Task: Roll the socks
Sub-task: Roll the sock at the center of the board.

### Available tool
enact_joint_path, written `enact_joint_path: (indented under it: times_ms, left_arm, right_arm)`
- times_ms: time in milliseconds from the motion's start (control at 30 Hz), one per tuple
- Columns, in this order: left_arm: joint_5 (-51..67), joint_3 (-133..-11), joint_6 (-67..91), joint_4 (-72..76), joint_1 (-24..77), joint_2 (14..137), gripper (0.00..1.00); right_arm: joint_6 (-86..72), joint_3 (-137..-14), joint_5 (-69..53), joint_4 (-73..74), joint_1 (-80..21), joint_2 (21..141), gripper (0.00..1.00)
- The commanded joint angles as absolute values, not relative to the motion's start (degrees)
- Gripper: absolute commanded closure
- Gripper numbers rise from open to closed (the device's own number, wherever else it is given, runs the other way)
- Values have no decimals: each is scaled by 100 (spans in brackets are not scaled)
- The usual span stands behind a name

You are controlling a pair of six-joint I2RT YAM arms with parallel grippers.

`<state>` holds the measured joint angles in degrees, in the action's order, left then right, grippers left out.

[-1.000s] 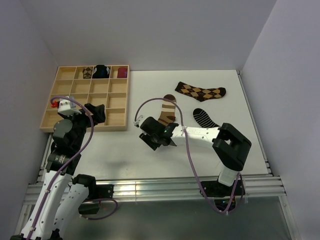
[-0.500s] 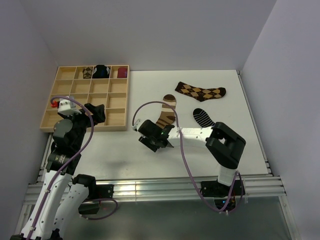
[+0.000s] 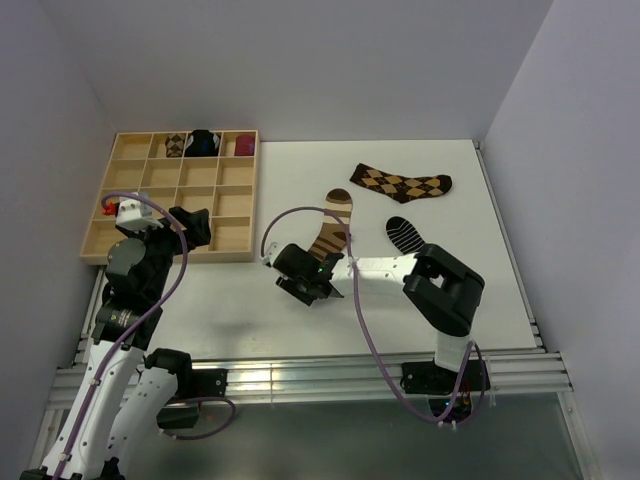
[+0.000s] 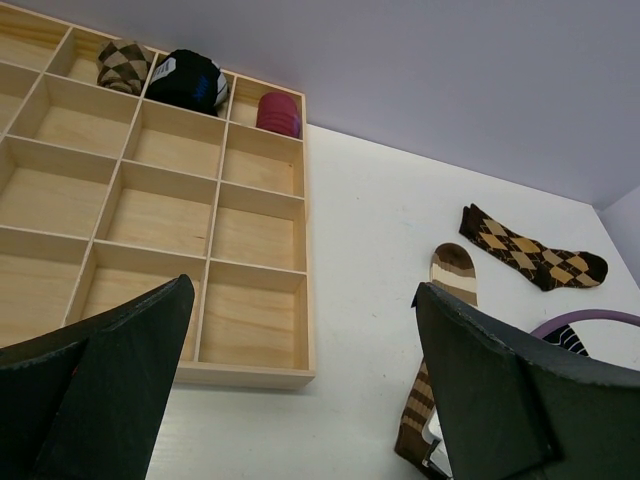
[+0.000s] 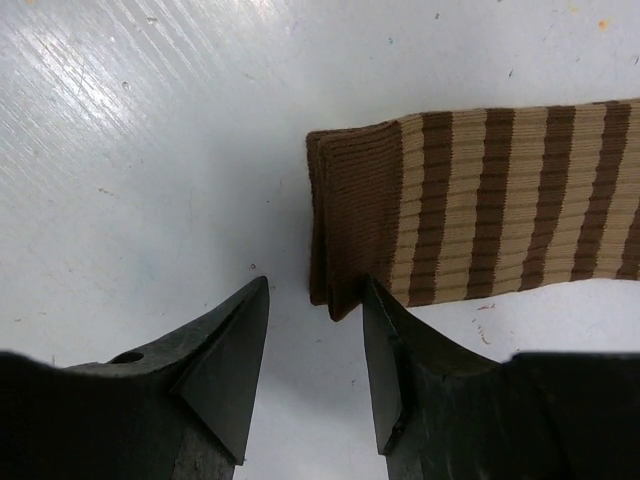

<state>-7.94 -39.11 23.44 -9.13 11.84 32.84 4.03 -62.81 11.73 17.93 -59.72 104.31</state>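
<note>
The long brown-and-cream striped sock point(image 3: 334, 222) lies flat at mid-table, its brown cuff point(image 5: 350, 215) toward me. My right gripper point(image 3: 304, 281) hovers low at that cuff, open to a moderate gap. The cuff's near corner sits just at the tip of one of its fingers point(image 5: 385, 330), and nothing is clamped between the jaws point(image 5: 315, 292). The brown-and-tan argyle sock point(image 3: 401, 183) lies flat at the back. The short black sock with thin white stripes point(image 3: 408, 235) lies right of the striped one. My left gripper point(image 4: 305, 290) is wide open and empty over the table's left side, beside the tray.
A wooden compartment tray point(image 3: 215, 187) stands at the back left. Its far row holds an argyle bundle point(image 4: 123, 62), a black-and-blue bundle point(image 4: 185, 80) and a maroon bundle point(image 4: 278, 112). The right arm's purple cable point(image 3: 300, 212) arcs over the striped sock.
My right gripper has lowered a little at the striped sock's cuff end, and its jaws have narrowed slightly. The left arm has not moved.
</note>
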Motion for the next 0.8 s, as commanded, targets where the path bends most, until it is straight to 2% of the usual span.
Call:
enact_joint_path:
  times_ms: [0, 167, 300, 467, 567, 667, 767]
  left_arm:
    - [-853, -3893, 2329, -624, 1204, 3278, 0]
    - [-861, -3893, 2329, -633, 1204, 3287, 1]
    - [-870, -3885, 2329, -642, 1204, 3278, 1]
    - [-879, -3894, 2329, -650, 1204, 3305, 1]
    - [-896, -3894, 2329, -659, 1204, 3305, 1]
    - [-914, -3902, 2347, -677, 1204, 3314, 1]
    - [-888, -3911, 2391, -703, 1204, 3340, 1]
  right_arm:
    - [475, -6407, 1310, 1696, -6064, 10590, 50]
    - [396, -6390, 1406, 1766, -6082, 10679, 52]
    - [299, -6425, 1687, 1854, -6082, 10880, 60]
    - [237, -6530, 1872, 1969, -6082, 11056, 60]
    - [202, -6565, 1898, 1969, -6073, 11135, 64]
    - [193, -6565, 1899, 1925, -6082, 11162, 71]
    - [202, -6592, 1864, 1899, -6082, 11162, 85]
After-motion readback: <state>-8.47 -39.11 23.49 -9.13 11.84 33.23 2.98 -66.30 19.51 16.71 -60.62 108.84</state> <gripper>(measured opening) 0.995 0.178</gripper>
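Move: The brown striped sock's cuff corner nearest the robot lies almost between the right fingertips, about 1 cm ahead and 1 cm below the hand; the sock's middle is some 10 cm ahead and 4 cm right. The black striped sock lies about 7 cm ahead and 24 cm right, the argyle sock roughly 23 cm ahead and 22 cm right. From the left hand that corner is about 3 cm back, 25 cm right and 28 cm below. The near, right-hand corner of the brown sock's cuff gets pinched: the right hand, low over the board, eases about 2 cm forward along the sock, tilting its fingertips some 5 degrees forward, while the half-open fingers close almost shut on the corner's layers, one finger on the sock's side and the other on the bare-board side. ##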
